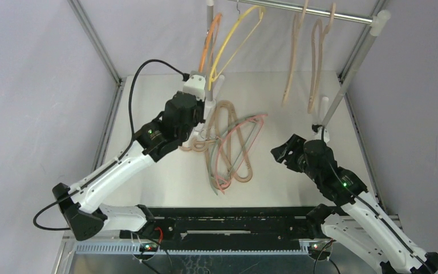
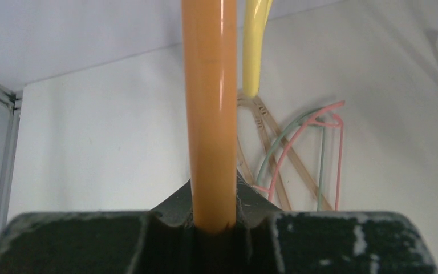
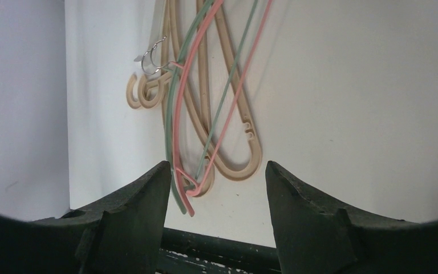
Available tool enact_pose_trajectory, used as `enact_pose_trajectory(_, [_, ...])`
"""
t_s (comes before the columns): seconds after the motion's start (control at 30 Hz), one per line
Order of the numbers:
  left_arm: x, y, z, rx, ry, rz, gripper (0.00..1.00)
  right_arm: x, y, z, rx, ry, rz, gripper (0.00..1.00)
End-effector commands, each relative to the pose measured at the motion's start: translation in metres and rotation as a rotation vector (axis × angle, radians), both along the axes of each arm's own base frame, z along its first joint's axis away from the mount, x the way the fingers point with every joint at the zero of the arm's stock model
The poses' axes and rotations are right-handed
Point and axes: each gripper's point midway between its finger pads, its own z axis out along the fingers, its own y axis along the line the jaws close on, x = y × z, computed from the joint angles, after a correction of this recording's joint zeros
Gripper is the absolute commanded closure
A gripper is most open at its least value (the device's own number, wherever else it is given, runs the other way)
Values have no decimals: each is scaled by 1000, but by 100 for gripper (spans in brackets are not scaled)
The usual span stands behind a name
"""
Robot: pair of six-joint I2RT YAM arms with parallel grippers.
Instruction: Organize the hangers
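Observation:
My left gripper (image 1: pixel 198 87) is raised at the back of the table and shut on the shoulder of an orange hanger (image 1: pixel 211 43), whose thick bar (image 2: pixel 210 114) runs straight up between the jaws. A yellow hanger (image 1: pixel 236 37) hangs just to its right. Two beige hangers (image 1: pixel 292 57) hang from the rail further right. On the table lies a pile of beige hangers (image 1: pixel 217 142) tangled with a pink hanger (image 3: pixel 185 114) and a pale-green one (image 3: pixel 174 103). To the right of the pile my right gripper (image 1: pixel 282 153) stands open and empty, with the pile's near end in front of its fingertips (image 3: pixel 162 177).
The silver rail (image 1: pixel 319 11) crosses the top of the scene, with a white joint (image 1: pixel 379 20) and a slanting leg down to the table's right edge. A white post foot (image 1: pixel 219 85) stands beside my left gripper. Grey walls close both sides.

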Motion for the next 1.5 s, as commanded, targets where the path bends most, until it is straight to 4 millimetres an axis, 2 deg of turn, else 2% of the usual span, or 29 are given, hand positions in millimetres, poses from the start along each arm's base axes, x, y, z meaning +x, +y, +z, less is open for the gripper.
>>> enact_pose_trajectory(0.0, [5, -14, 54, -57, -84, -67, 100, -4, -16, 0, -34, -7, -36, 31])
enact_pose_trajectory(0.23, [15, -36, 71, -29, -81, -137, 100, -5, -22, -2, -29, -17, -54, 31])
enact_pose_trajectory(0.5, [17, -81, 79, -36, -56, -316, 100, -4, -27, -13, -40, 3, -69, 31])
enact_pose_trajectory(0.87, [4, -136, 73, -63, -14, -509, 100, 1, -26, -30, -30, 29, -67, 31])
enact_pose_trajectory(1.0, [4, -152, 72, -24, -8, -521, 100, 2, -25, -35, -31, 39, -64, 32])
enact_pose_trajectory(1.13, [17, -144, 73, 0, -18, -433, 100, 1, -27, -37, -38, 45, -68, 32])
enact_pose_trajectory(1.47, [40, -97, 81, 2, -47, -266, 100, -1, -33, -38, -35, 42, -79, 31])
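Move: The left hand holds the orange hanger, bound for the rail, whose free stretch lies about 20 cm ahead, 15 cm right and 20 cm above. The yellow hanger hangs some 12 cm ahead, 8 cm right and 5 cm above; the nearer beige hanger is about 12 cm ahead, 25 cm right and 5 cm above. From the right hand, that rail stretch lies roughly 33 cm ahead, 11 cm left and 34 cm above. The left lifts, sweeps the still-gripped orange hanger about 15 cm right towards the rail, then eases left; right sinks. ##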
